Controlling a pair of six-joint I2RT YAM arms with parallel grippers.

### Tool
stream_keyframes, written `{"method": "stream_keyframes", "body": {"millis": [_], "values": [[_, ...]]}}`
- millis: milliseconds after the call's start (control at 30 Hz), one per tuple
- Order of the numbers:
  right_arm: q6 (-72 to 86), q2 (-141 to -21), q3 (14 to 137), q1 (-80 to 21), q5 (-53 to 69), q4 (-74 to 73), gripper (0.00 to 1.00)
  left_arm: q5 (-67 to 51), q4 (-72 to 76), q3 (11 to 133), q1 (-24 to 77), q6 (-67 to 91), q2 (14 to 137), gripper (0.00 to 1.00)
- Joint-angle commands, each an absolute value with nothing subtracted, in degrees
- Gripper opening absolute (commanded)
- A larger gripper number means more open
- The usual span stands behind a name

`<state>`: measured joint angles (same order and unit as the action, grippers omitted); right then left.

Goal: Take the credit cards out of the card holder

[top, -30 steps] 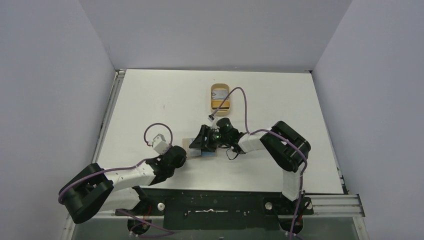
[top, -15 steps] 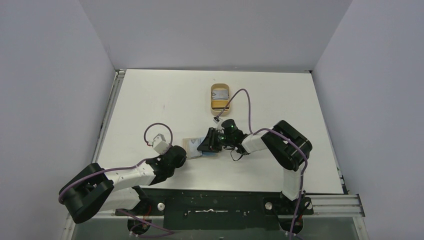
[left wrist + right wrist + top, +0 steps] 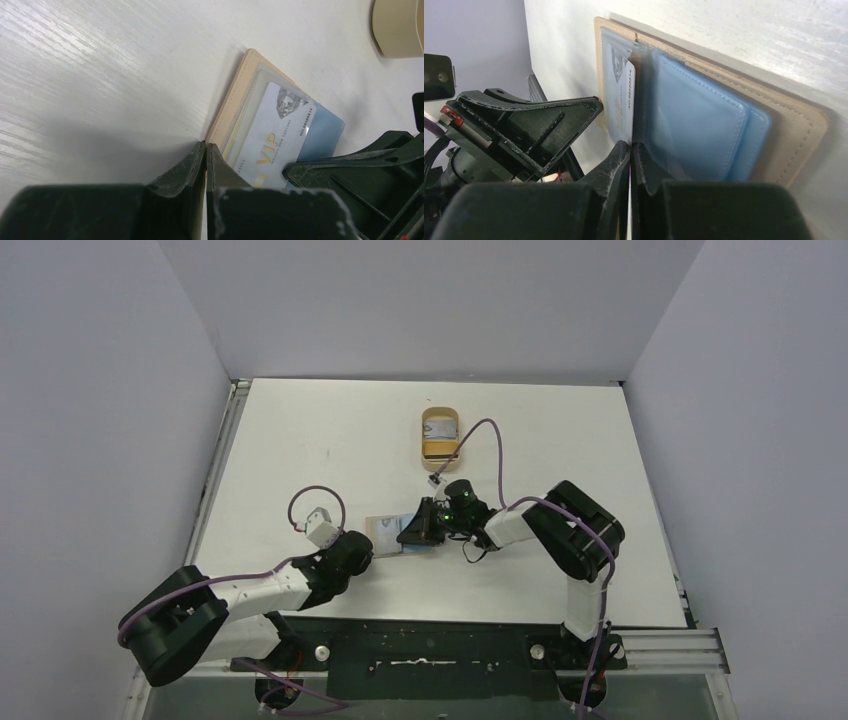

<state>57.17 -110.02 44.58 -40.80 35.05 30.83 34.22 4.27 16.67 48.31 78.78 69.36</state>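
Note:
The card holder lies open on the table between my two grippers. It is beige with a blue inner panel and a clear sleeve. A pale credit card printed "VIP" sticks partway out of that sleeve. My right gripper is shut, and the near edge of this credit card runs into its tips. My left gripper is shut on the edge of the card holder. Its tips rest at the near corner of the card holder. From above, the left gripper and right gripper flank the holder.
An oval tan dish with a raised rim stands farther back on the table, and it also shows in the corner of the left wrist view. Purple cables loop over both arms. Grey walls enclose the table on three sides.
My right gripper has come down and a little to the right onto the open card holder, and its jaws have closed from about half open to shut. The left arm has not moved.

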Motion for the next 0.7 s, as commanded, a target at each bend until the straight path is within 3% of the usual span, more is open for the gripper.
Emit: {"method": "stream_keyframes", "body": {"millis": [0,667], "values": [[56.6,-108.9,44.3,-40.1,35.6,34.8,0.0,33.7,4.6,17.3,48.2,77.9,70.0,0.0],[48.5,-97.3,39.7,-29.8,38.2,22.3,0.0,34.4,3.7,16.7,47.9,78.3,68.4,0.0]]}}
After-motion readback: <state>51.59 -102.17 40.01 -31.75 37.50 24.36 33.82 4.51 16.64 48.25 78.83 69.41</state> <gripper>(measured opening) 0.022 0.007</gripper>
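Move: The right hand already grips the VIP card by its right edge, the card's middle about 2 cm to the hand's left, 1 cm ahead and 1 cm below. The blue pocket, over which the card is to be drawn, is centred some 3 cm to the right, 1 cm ahead and 2 cm below this hand. The beige box stands about 23 cm ahead and 8 cm to the right, some 2 cm lower. From the left hand, the card lies about 5 cm to the right and 3 cm ahead, roughly level. With its fingers kept shut on the card's edge, the right hand starts slowly and then draws the card to the right, about 6 cm, off the holder's left leaf and across the blue pocket, swinging some 2 cm forward and rising about 1 cm, with only a slight clockwise turn. The left hand stays in place, still pinching the holder's left edge against this pull. ##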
